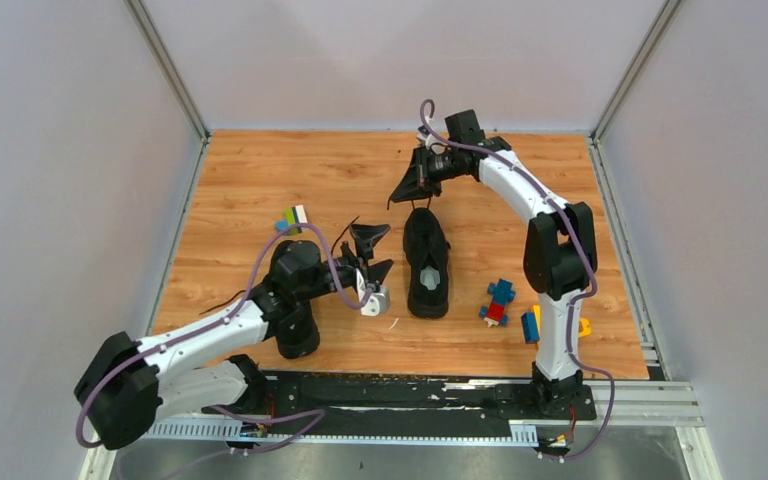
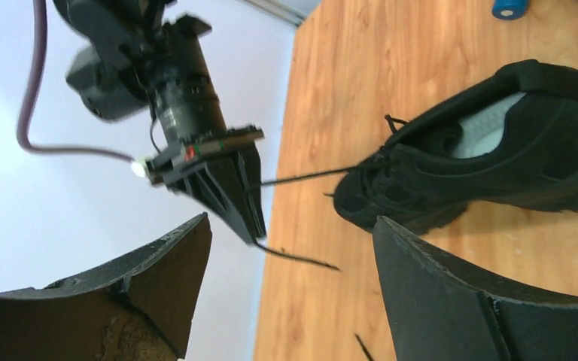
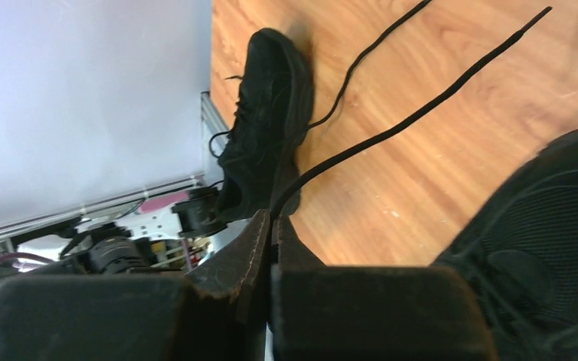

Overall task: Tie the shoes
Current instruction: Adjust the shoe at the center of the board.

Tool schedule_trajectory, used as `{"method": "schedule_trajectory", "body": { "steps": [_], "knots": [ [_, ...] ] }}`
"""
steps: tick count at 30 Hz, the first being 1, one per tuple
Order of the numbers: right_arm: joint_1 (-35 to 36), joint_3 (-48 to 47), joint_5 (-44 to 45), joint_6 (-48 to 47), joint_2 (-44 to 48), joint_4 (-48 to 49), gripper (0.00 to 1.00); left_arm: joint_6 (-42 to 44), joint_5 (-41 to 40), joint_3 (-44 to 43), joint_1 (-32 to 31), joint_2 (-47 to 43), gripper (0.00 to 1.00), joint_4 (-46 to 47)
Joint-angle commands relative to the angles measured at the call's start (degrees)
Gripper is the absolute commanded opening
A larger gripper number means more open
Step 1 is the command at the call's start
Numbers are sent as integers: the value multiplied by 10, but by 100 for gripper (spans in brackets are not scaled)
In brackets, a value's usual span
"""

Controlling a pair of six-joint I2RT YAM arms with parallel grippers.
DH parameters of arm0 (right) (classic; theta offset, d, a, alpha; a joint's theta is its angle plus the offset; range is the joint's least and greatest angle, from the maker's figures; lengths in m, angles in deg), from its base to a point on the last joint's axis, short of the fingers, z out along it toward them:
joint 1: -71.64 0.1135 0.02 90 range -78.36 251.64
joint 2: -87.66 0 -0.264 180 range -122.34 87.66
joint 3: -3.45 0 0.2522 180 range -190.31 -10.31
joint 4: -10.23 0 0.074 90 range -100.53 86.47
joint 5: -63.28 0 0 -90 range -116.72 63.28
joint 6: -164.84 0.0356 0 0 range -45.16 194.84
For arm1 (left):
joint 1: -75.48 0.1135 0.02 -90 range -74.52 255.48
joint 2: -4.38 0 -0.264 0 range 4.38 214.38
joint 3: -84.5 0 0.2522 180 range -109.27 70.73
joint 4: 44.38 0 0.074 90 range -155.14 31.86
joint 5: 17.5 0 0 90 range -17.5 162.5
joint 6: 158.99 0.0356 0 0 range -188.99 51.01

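Note:
One black shoe (image 1: 427, 262) lies mid-table, its toe toward the far side; the left wrist view shows it (image 2: 497, 143) with its pale insole. My right gripper (image 1: 412, 195) hangs just beyond its toe, shut on a thin black lace (image 3: 414, 116) that leaves the fingertips (image 3: 272, 218). In the left wrist view that lace (image 2: 323, 174) runs taut from the shoe to the right gripper, and a short tail hangs below. My left gripper (image 1: 378, 250) stands open left of the shoe, with nothing between its fingers (image 2: 292, 226). A second black shoe (image 3: 267, 128) lies near the rail, its laces loose.
Blue, red and yellow toy blocks (image 1: 498, 302) lie right of the shoe near the right arm's base. A green, white and blue block (image 1: 293, 218) sits by the left arm's wrist. Grey walls enclose the wooden table (image 1: 260, 180) on three sides.

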Motion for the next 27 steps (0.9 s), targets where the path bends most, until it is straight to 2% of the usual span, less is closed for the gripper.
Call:
{"method": "schedule_trajectory", "body": {
  "steps": [1, 2, 3, 4, 5, 8, 12, 14, 17, 20, 21, 23, 27],
  "knots": [
    [-5, 10, 42, -86, 46, 20, 0, -188, -84, -16, -2, -57, 87, -153],
    [-6, 27, 48, -91, 60, 37, 0, -266, -123, -27, -1, -61, 86, -173],
    [-6, 53, 53, -95, 76, 56, 0, -308, -137, -50, 3, -61, 86, -215],
    [-6, 77, 58, -99, 94, 75, 0, -403, -153, -64, 10, -59, 86, -234],
    [-6, 102, 63, -100, 111, 95, 0, -449, -151, -90, 31, -57, 85, -274],
    [-2, 165, 82, -116, 162, 151, 0, -692, -95, -149, 90, -24, 82, -341],
    [6, 229, 139, -169, 214, 207, 0, -929, 31, -199, 182, 59, 79, -331],
    [13, 244, 161, -188, 220, 219, 0, -999, 77, -215, 213, 96, 77, -289],
    [24, 255, 195, -205, 220, 233, 0, -1088, 87, -229, 240, 137, 77, -218],
    [26, 243, 226, -214, 214, 233, 0, -1244, 93, -263, 267, 179, 77, -222],
    [28, 237, 239, -220, 213, 233, 0, -1313, 102, -267, 269, 197, 77, -226],
    [35, 226, 263, -235, 212, 233, 0, -1399, 129, -286, 267, 230, 79, -235],
    [48, 222, 273, -258, 213, 228, 0, -1486, 131, -302, 264, 267, 83, -231]
  ]
}}
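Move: The lace end pinched in the right fingers lies about 12 cm ahead of the left hand, roughly 1 cm to its right and near its height. From the left hand the center shoe's middle is some 8 cm right, 3 cm ahead and 13 cm below; the left shoe is about 20 cm left and 5 cm back, also 13 cm below. From the right hand, the center shoe's middle lies 9 cm back, 7 cm right and 12 cm below. Swing the empty left gripper out to the left, then forward about 11 cm until it is roughly abreast of the lace in the right fingers, rolling the wrist some 150 degrees, top side tipping forward, with the open fingers still pointing right. Meanwhile keep the lace pinched in the right gripper and shift it 3 to 4 cm right, dipping back briefly and rolling about 40 degrees. ##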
